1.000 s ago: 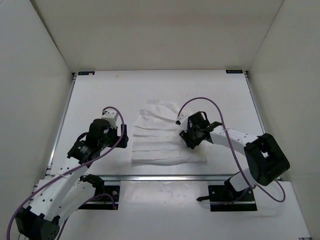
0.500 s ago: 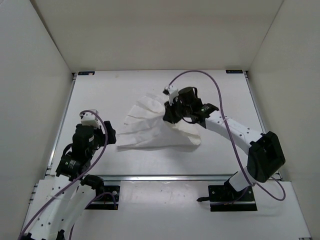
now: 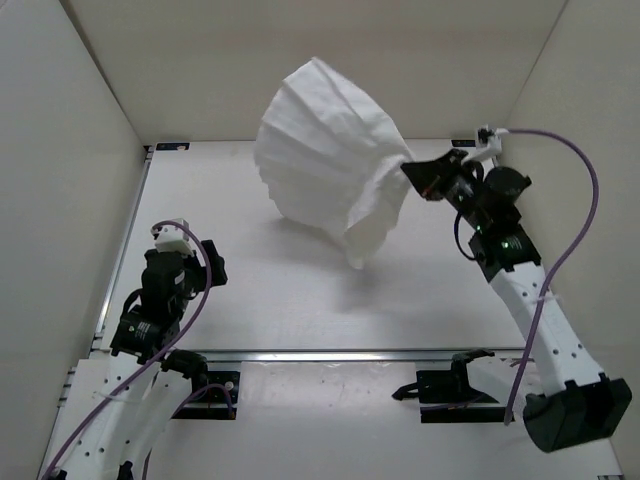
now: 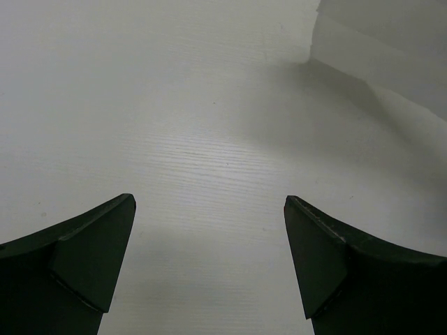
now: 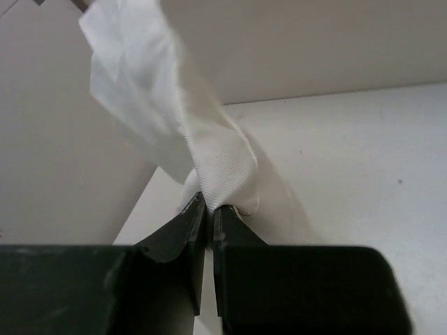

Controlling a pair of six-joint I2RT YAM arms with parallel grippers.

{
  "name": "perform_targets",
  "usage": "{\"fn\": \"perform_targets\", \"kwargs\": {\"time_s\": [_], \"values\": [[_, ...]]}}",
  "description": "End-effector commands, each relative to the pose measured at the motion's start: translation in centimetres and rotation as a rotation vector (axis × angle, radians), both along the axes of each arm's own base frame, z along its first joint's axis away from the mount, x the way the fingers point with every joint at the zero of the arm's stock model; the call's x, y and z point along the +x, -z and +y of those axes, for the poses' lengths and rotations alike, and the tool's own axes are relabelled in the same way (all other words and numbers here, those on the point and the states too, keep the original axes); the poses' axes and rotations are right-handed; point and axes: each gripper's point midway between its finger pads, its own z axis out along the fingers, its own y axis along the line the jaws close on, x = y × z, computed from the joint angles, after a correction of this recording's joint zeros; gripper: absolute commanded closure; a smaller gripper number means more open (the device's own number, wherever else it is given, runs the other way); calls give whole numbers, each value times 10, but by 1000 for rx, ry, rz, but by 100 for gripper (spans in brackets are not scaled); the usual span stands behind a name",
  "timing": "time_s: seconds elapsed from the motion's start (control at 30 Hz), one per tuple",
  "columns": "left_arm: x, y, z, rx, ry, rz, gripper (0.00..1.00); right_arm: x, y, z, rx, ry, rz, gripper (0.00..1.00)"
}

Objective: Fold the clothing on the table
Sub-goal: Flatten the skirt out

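The clothing [image 3: 325,150], a white pleated garment, hangs in the air above the back of the table [image 3: 300,300], fanned out to the left. My right gripper [image 3: 410,172] is shut on one pinched end of it, raised high at the right. In the right wrist view the white clothing [image 5: 209,157] bunches out from between the shut fingertips of my right gripper [image 5: 210,204]. My left gripper [image 3: 185,262] sits low at the left, apart from the clothing. It stands open over bare table [image 4: 174,125] in the left wrist view, with a fold of the clothing [image 4: 391,49] at the top right.
White walls enclose the table on three sides. A metal rail [image 3: 330,353] runs along the near edge, with dark brackets [image 3: 170,147] at the far corners. Purple cables [image 3: 580,230] loop off both arms.
My right gripper shut on the clothing and lifted it off the table, up and to the right, where it fanned out. My left arm drew back to the left.
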Motion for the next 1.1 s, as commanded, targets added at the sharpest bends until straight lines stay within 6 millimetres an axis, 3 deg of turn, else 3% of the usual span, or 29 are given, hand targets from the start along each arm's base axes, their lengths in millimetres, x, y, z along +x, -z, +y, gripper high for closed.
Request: {"fn": "perform_targets", "kwargs": {"time_s": [0.0, 0.03, 0.13, 0.17, 0.2, 0.27, 0.4, 0.5, 0.6, 0.67, 0.7, 0.73, 0.8, 0.83, 0.87, 0.9, 0.97, 1.07], "values": [[0, 1, -3, 3, 18, 4, 2, -23, 93, -8, 71, 16, 255, 100], [2, 0, -5, 9, 40, 2, 1, -29, 111, -10, 80, 33, 305, 100], [3, 6, -24, -9, 151, 47, 1, -76, 208, -15, 94, 52, 498, 100], [3, 6, -35, -39, 198, 73, 2, -83, 215, -18, 104, 72, 507, 100], [6, 2, -43, -63, 228, 77, 2, -91, 238, -24, 106, 98, 552, 99], [-1, 3, -81, -188, 368, 119, 1, -99, 260, -35, 101, 142, 586, 100], [-9, 15, -143, -385, 530, 141, 1, -99, 250, -47, 100, 144, 545, 100], [-5, 21, -141, -469, 485, 134, 1, -92, 221, -26, 77, 51, 483, 100], [8, 10, -111, -506, 365, 64, 1, -82, 195, 20, 78, -52, 439, 100], [9, 16, -90, -474, 279, 102, 1, -72, 173, 71, 117, -171, 415, 99], [13, 14, -81, -436, 258, 107, 2, -56, 164, 91, 116, -191, 414, 100], [11, 15, -79, -418, 253, 133, 1, -57, 146, 112, 119, -242, 368, 100], [12, 18, -72, -353, 225, 171, 1, -40, 100, 158, 122, -306, 279, 100], [13, 14, -69, -337, 215, 171, 1, -37, 89, 165, 124, -324, 262, 100], [11, 11, -71, -336, 220, 175, 1, -34, 66, 172, 146, -336, 227, 100], [11, 7, -70, -339, 218, 169, 1, -32, 50, 171, 166, -337, 202, 100], [11, 4, -69, -349, 211, 162, 1, -29, 44, 153, 171, -295, 191, 100], [6, 14, -75, -347, 239, 207, 1, -28, 69, 103, 180, -191, 242, 100]]}}
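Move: The right hand already holds an edge of the skirt high up; the bare table patch where the skirt lay is about 38 cm below it, 6 cm back and 11 cm to its left. The billowing skirt's middle is roughly 15 cm left of this hand, 3 cm ahead and 8 cm lower; its dangling near end is some 8 cm left, 7 cm back and 26 cm below. For the open left hand, the skirt's middle is around 16 cm ahead, 27 cm right and 12 cm above. Down and back first: the right hand whips the pinched edge some 30 cm down towards the table, fingers tipping about 40 degrees downward, then sweeps it roughly 20 cm left while rising again and reaching forward, keeping its grip. The open left hand darts about 12 cm right and slightly down towards the skirt, rolling its left side down, then eases back 5 cm and rises. ##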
